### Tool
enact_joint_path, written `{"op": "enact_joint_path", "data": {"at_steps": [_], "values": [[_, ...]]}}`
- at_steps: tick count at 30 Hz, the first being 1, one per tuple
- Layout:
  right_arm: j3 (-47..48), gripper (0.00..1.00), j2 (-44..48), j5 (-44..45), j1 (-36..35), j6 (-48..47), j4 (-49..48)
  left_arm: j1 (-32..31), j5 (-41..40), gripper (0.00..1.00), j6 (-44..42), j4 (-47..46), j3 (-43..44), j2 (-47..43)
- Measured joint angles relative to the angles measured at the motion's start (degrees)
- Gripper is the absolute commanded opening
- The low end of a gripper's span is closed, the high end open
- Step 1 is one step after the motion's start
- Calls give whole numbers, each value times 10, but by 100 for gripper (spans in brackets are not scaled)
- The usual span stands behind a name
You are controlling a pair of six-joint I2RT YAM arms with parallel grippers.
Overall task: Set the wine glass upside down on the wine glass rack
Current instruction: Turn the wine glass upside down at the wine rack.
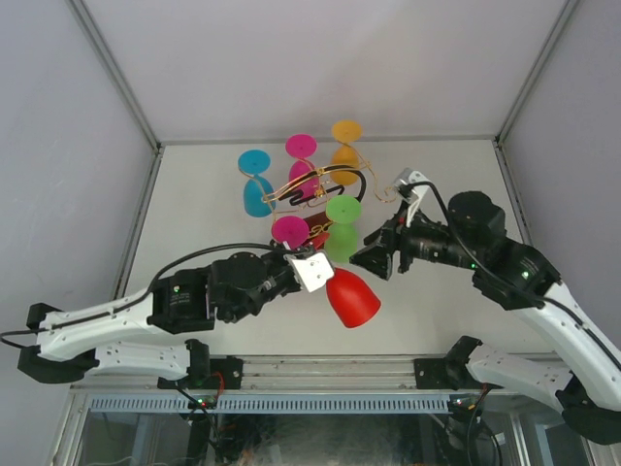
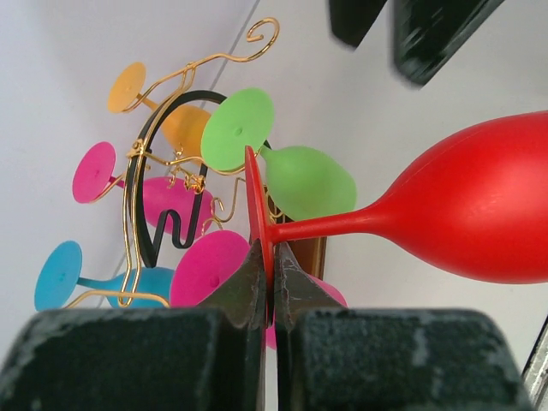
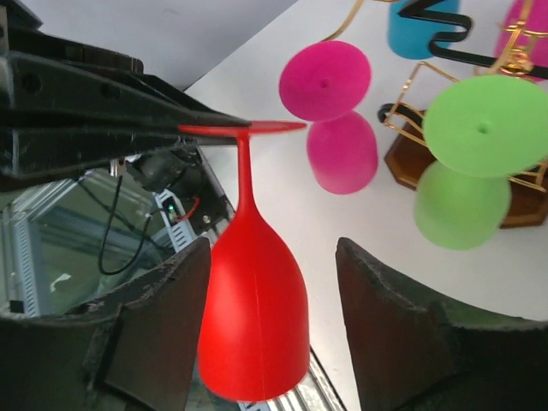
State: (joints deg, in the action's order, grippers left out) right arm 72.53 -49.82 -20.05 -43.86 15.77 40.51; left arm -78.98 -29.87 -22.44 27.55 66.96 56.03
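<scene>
The red wine glass [image 1: 352, 297] hangs in the air near the table's front, its bowl [image 3: 254, 317] pointing down and toward the arms. My left gripper [image 2: 272, 257] is shut on the thin edge of the glass's flat foot [image 2: 255, 193]. My right gripper [image 3: 272, 253] is open, with its fingers still short of the bowl: the left finger [image 3: 163, 300] is close to it and the right finger [image 3: 385, 308] stands well apart. The gold wire wine glass rack [image 1: 310, 184], with its black curved band [image 2: 141, 197] and brown base [image 3: 402, 158], stands behind the glass.
Upside-down glasses hang on the rack: a blue one [image 1: 256, 184], two magenta ones [image 1: 301, 155] [image 1: 291, 231], an orange one [image 1: 345, 141] and a green one [image 1: 342, 228]. The green one hangs closest to my right gripper [image 1: 374, 260]. The table's front rail [image 1: 320, 369] runs just below the red bowl.
</scene>
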Motion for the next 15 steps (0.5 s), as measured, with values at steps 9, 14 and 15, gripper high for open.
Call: {"op": "enact_joint_path", "data": {"at_steps": [9,14,15], "values": [[-12,44,-73,-48,-43,12,-68,-16,-10,0,-24,-5,0,4],[-34,34,-83,-30,-64,19,-91,-22,-16,0,-28,-10,0,9],[-37,32,-84,-27,-65,20,-93,-23,-17,0,-29,-11,0,10]]}}
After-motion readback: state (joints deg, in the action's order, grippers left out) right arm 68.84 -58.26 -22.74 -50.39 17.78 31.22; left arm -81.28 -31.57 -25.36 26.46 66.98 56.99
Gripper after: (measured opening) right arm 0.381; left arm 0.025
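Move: The right hand, open and empty, has the red wine glass's stem about 7 cm to its left, level fore and aft and 3 cm lower. The red bowl hangs some 6 cm back and 3 cm left; the green glass on the rack stands about 5 cm ahead, 5 cm left and 11 cm below. From the left hand, already pinching the red glass's foot, the stem lies about 2 cm back and 3 cm right. Left keeps the foot pinched; right reaches about 6 cm left and down, fingers partly closing astride the stem. ##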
